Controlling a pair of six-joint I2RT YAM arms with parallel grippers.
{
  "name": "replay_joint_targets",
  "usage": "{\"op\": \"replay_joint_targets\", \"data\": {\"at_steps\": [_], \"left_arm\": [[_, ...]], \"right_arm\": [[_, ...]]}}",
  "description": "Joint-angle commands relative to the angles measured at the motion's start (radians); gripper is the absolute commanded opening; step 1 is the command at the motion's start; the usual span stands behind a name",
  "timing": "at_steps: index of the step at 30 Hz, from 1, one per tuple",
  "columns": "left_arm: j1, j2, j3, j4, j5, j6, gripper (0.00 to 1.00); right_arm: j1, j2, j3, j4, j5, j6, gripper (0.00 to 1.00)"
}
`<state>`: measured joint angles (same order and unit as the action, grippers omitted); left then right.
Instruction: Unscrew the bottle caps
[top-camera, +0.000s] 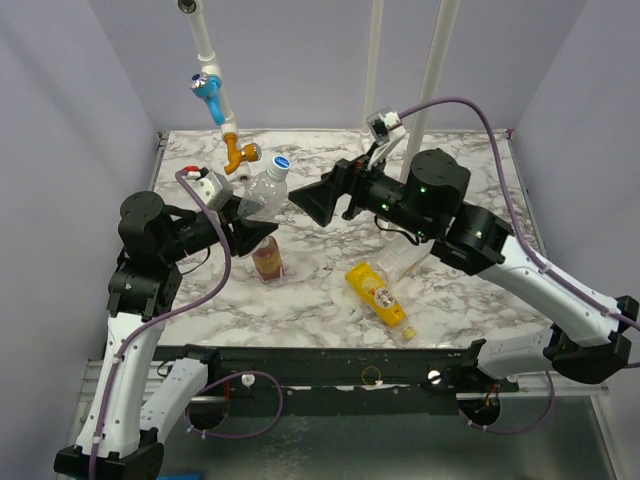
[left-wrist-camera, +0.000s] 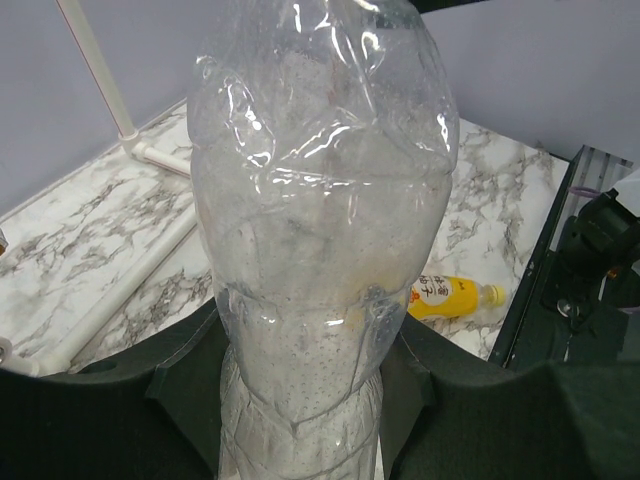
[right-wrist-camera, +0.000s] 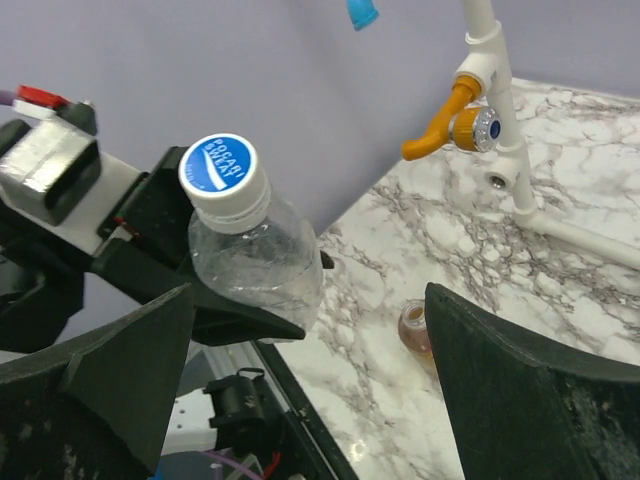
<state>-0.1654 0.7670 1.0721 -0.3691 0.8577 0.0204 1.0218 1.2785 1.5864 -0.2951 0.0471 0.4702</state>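
My left gripper is shut on the lower body of the wider clear bottle, which tilts up and to the right. The bottle fills the left wrist view between the black fingers. Its blue-and-white cap sits on the neck. My right gripper hangs open just right of that cap, apart from it, with nothing between its fingers. A brown bottle with a yellowish-tan label stands upright with an open mouth. The yellow-orange bottle lies on its side, yellow cap on.
A slim clear bottle lies partly under the right arm. At the back left, a white pipe carries a blue tap handle and an orange tap. Two white poles rise at the back. A black rail lines the near edge.
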Motion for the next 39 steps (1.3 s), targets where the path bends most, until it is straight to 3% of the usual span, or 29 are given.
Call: {"op": "replay_joint_targets", "data": {"at_steps": [1,5,9,20,26,37,39], "left_arm": [[0.003,0.002,0.003,-0.006,0.024,0.006,0.00],[0.004,-0.011,-0.017,-0.008,0.023,0.012,0.00],[0.004,-0.032,-0.046,-0.008,0.006,0.042,0.00],[0.004,-0.028,-0.052,0.001,-0.014,0.079,0.00],[0.004,-0.030,-0.043,0.001,-0.021,0.082,0.00],[0.004,-0.017,-0.031,0.019,-0.028,0.044,0.00],[0.004,-0.014,-0.029,0.024,-0.028,0.021,0.00]], "right_arm": [[0.003,0.071,0.051,0.118,-0.017,-0.101,0.98],[0.003,0.093,0.058,0.237,-0.041,-0.147,0.97],[0.003,0.150,0.128,0.213,-0.095,-0.155,0.95],[0.003,0.286,0.250,0.191,-0.152,-0.133,0.76],[0.003,0.285,0.214,0.206,-0.112,-0.132,0.67],[0.003,0.243,0.123,0.271,-0.108,-0.106,0.32],[0.003,0.231,0.099,0.285,-0.102,-0.104,0.21]]}}
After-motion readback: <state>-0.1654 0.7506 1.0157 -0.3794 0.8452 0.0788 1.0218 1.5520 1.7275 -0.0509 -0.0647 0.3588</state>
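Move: The blue-topped cap of the clear bottle, which the left gripper holds, is about 8 cm to the right gripper's left, 3 cm ahead and some 3 cm above it. The amber bottle stands about 14 cm left and 7 cm ahead, roughly 36 cm below; the yellow bottle lies about 11 cm right, 2 cm ahead and 43 cm down. From the left gripper the cap is about 4 cm right, 1 cm ahead and 12 cm up. Bring the open right gripper some 8 cm left and a little forward to the clear bottle's cap, arching up about 5 cm on the way and coming back down nearly as far. Tip the fingers slightly up, then shut them from wide open to about a third to pinch the cap's sides. Keep the left grip on the bottle and lower it about 2 cm. ##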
